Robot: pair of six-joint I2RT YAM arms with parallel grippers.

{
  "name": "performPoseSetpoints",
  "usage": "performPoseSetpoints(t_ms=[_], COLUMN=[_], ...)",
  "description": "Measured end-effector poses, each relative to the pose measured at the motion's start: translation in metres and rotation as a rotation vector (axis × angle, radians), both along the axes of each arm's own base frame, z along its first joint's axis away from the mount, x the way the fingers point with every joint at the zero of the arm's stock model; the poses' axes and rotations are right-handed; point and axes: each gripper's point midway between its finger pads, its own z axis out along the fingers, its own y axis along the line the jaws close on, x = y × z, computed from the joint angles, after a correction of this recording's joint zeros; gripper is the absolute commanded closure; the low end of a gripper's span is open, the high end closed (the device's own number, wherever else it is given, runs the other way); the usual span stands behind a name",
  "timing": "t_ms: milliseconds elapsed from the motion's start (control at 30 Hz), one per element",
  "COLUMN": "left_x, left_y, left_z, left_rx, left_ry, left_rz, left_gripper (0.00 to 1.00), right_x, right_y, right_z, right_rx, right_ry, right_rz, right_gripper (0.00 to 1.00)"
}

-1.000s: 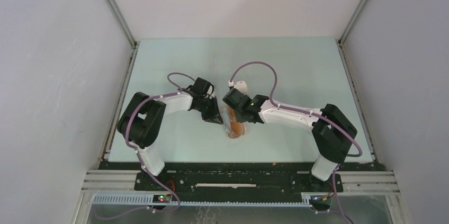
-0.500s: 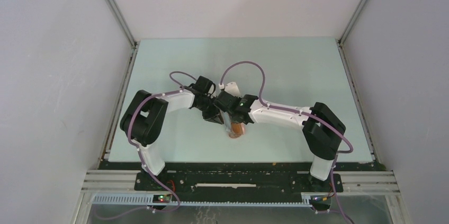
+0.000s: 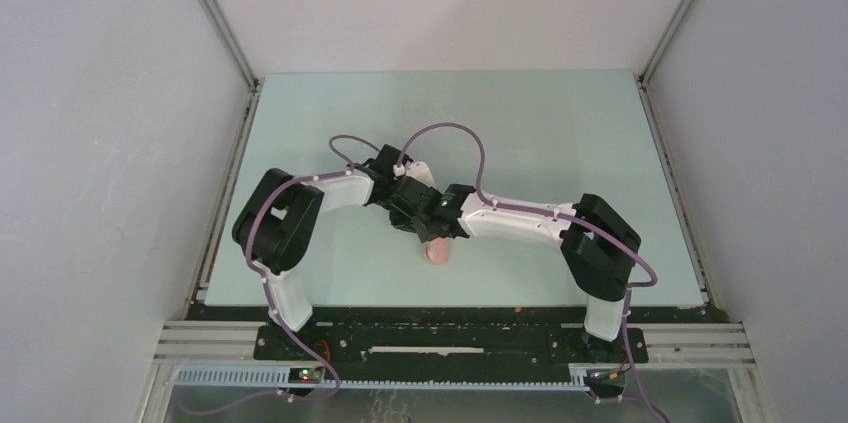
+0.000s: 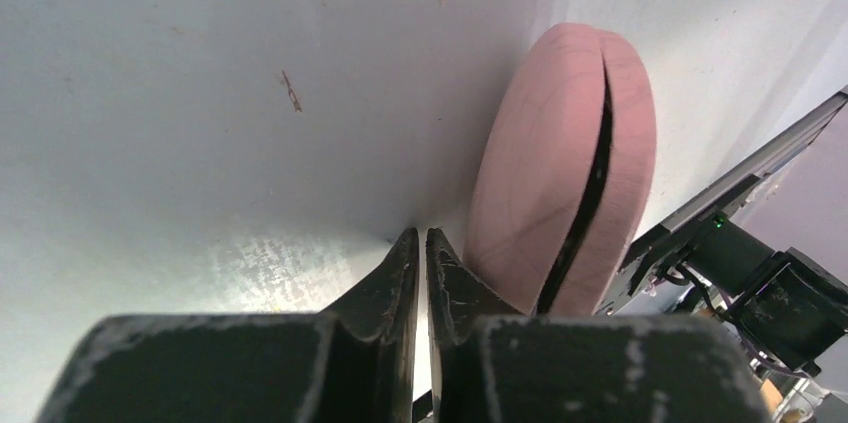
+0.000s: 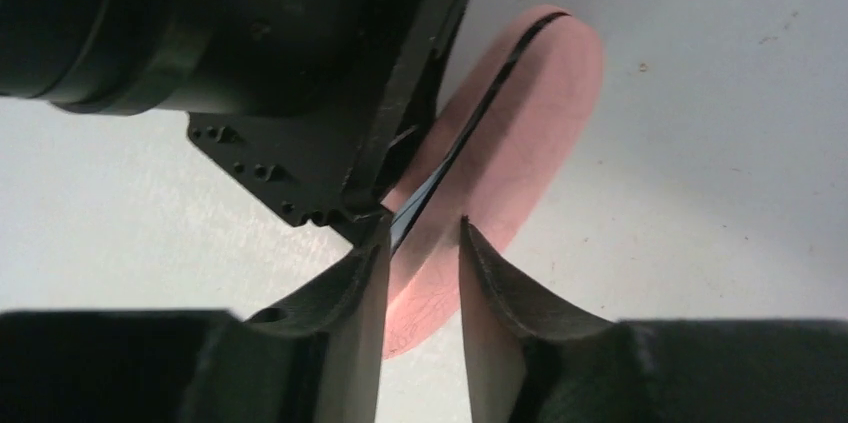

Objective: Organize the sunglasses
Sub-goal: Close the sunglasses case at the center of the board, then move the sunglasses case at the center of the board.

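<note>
The sunglasses are hidden in every view. A pink oblong case [image 3: 438, 254] lies on the table with its two halves almost together, a thin dark slit between them [image 4: 560, 173] [image 5: 525, 123]. My left gripper [image 4: 422, 235] is shut with nothing between its fingers, its tips on the table just left of the case. My right gripper [image 5: 420, 228] hovers over the case's near end, jaws open, one finger [image 5: 365, 273] beside the slit. In the top view both wrists crowd together over the case's far end.
The left gripper's black body [image 5: 300, 73] fills the upper left of the right wrist view, close against the right fingers. The pale green table [image 3: 560, 133] stretches back to white walls, and a black rail [image 3: 450, 328] runs along its near edge.
The case stood open with orange glasses showing inside; now it is almost closed and they no longer show. My right arm swung left over the case, and its jaws widened.
</note>
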Motion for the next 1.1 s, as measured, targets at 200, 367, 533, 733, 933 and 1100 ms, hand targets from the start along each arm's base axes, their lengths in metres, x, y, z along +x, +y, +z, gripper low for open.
performPoseSetpoints(t_ms=[200, 367, 533, 733, 933, 1100], left_x=[0.0, 0.001, 0.0, 0.004, 0.018, 0.029], left_y=[-0.002, -0.002, -0.003, 0.008, 0.047, 0.073], left_z=[0.0, 0.0, 0.0, 0.004, 0.024, 0.058], left_rx=[-0.011, -0.013, -0.012, 0.043, 0.174, 0.27], left_ry=[0.0, -0.002, -0.004, -0.033, -0.116, -0.241], left_rz=[-0.004, -0.005, -0.009, 0.0, 0.074, 0.135], left_gripper=[0.89, 0.89, 0.86, 0.66, 0.5, 0.15], right_x=[-0.004, -0.005, -0.004, 0.003, 0.02, 0.015], right_y=[0.006, 0.007, 0.008, -0.019, -0.081, -0.114], right_z=[-0.001, 0.001, 0.025, 0.086, 0.076, 0.037], right_rx=[0.023, 0.031, 0.084, 0.228, 0.234, 0.157], right_ry=[0.025, 0.027, -0.004, -0.094, -0.096, -0.032], right_rz=[0.021, 0.024, 0.024, -0.034, -0.183, -0.245], right_gripper=[0.47, 0.44, 0.42, 0.41, 0.4, 0.4])
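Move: The left fingertips are low against the left side of the sunglasses case, whose middle lies about 4 cm to their right, 1 cm ahead and 1 cm up. The right fingers are at its upper side, its middle some 2 cm ahead, 1 cm to their right and 3 cm below. The case is tipped up between the hands, a bit of blue cloth showing in its seam about 1 cm left of the right hand point, level with it and 2 cm below. Contact with the case ends on both sides: the right fingers spread further, then rise about 9 cm clear, swing right to finish some 11 cm out and sink again partway. The left fingertips stay against the case while the right hand starts up, then come away leftwards about 7 cm and up 6 cm, a little forward, opening and tilting back some 20 degrees. ##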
